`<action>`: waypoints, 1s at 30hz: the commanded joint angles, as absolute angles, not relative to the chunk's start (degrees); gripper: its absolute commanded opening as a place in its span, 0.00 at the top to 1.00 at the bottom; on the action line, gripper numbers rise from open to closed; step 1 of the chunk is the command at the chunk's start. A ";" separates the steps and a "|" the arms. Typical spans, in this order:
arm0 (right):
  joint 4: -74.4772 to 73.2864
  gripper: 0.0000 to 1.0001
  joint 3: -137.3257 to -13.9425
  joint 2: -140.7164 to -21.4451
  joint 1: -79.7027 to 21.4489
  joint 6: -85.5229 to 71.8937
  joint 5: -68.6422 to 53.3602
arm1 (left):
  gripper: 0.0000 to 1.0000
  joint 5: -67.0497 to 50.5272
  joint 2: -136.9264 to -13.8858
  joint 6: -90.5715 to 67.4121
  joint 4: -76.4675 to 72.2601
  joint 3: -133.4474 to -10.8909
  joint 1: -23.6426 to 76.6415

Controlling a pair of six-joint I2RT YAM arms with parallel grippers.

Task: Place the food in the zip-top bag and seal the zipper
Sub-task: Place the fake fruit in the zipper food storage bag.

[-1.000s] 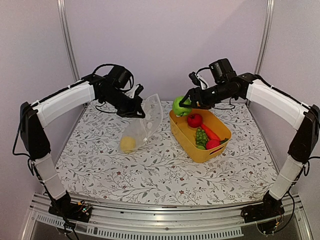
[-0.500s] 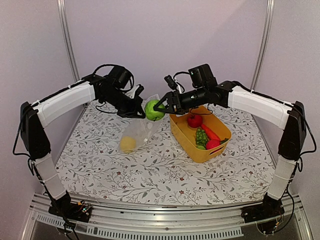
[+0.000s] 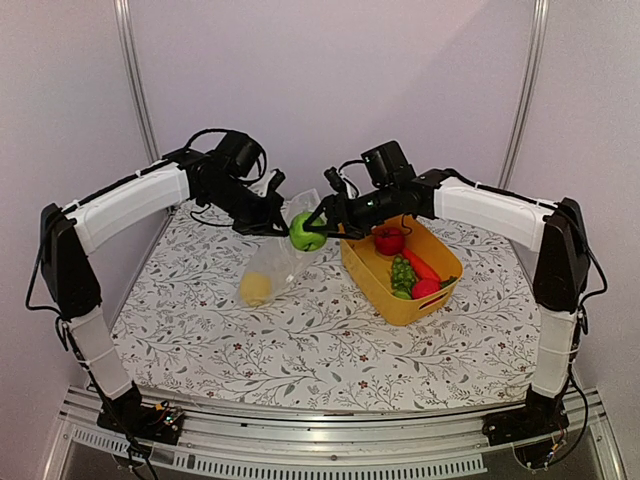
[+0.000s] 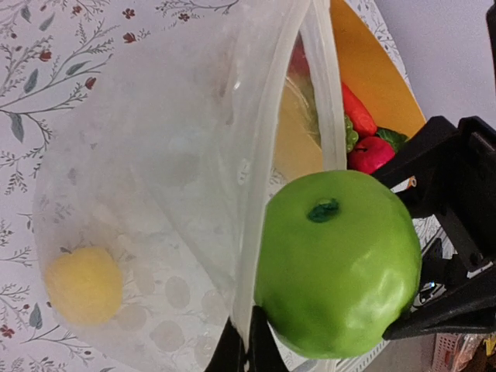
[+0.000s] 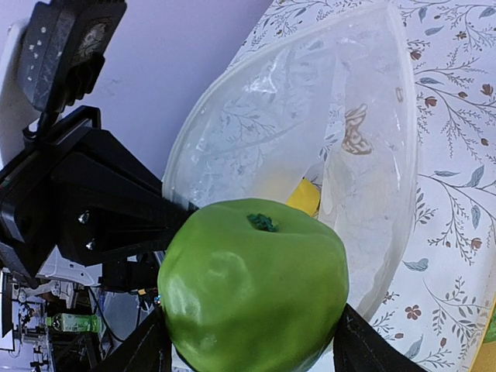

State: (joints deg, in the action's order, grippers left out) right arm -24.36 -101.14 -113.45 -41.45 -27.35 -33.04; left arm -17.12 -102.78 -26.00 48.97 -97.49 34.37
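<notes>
My left gripper (image 3: 283,228) is shut on the mouth edge of the clear dotted zip-top bag (image 3: 283,258) and holds it up and open, its bottom resting on the table. The zipper (image 4: 260,209) runs along that edge. A yellow lemon (image 3: 256,289) lies inside the bag. My right gripper (image 3: 310,228) is shut on a green apple (image 3: 304,234), stem end toward the bag, right at its mouth. In the left wrist view the green apple (image 4: 337,260) sits just outside the rim. In the right wrist view the green apple (image 5: 252,294) fronts the open bag (image 5: 310,132).
A yellow tub (image 3: 375,285) stands right of the bag. It holds a red apple (image 3: 389,240), green grapes (image 3: 402,273), a carrot (image 3: 422,265) and a red piece (image 3: 426,288). A flowered cloth (image 3: 300,350) covers the table, with metal posts at the back.
My right arm has carried the green apple left from above the tub's back corner to the bag's mouth. The left arm and bag have stayed put.
</notes>
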 commanded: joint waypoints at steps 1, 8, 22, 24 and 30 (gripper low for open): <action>-27.05 0.50 -104.02 -116.71 -41.26 -28.30 -30.02 | 1.00 -19.19 -102.41 -26.27 48.96 -97.07 34.72; -29.16 0.29 -107.51 -118.06 -41.31 -27.74 -30.21 | 1.00 -19.37 -102.66 -26.22 48.90 -97.21 35.09; -29.76 0.06 -105.73 -111.63 -41.26 -27.62 -27.71 | 1.00 -17.85 -103.17 -25.37 49.75 -97.82 35.03; -30.75 0.07 -105.73 -110.09 -41.31 -26.76 -26.95 | 1.00 -17.68 -103.18 -25.16 49.75 -97.84 34.98; -37.80 0.09 -105.42 -104.70 -39.96 -20.13 -20.53 | 1.00 -17.23 -103.07 -24.73 49.83 -97.82 35.00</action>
State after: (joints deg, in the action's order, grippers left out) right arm -31.88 -106.08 -110.04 -40.99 -25.52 -26.02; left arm -17.91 -102.80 -25.87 48.95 -97.49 34.76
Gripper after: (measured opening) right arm 0.915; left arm 0.006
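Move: The right hand already holds the green fruit at the bag's mouth; the middle of that opening is some 4 cm ahead of this hand, 3 cm to its left and 3 cm below. The yellow fruit in the bag's bottom lies about 13 cm left, 3 cm back and 17 cm below, while the yellow basket is level with the hand, 22 cm right and 14 cm below. From the left hand, pinching the bag's rim, the mouth's middle is roughly 4 cm ahead, 1 cm right and 3 cm lower. The right hand eases the green fruit about 2 cm down and nearly as far forward into the bag's mouth, then spreads its fingers from their partly open hold to nearly full width and lets go of the fruit. With the fingers wide it rises some 6 cm and draws about 2 cm to the right, back out of the mouth, while the left hand stays almost still and keeps its pinch on the rim. ##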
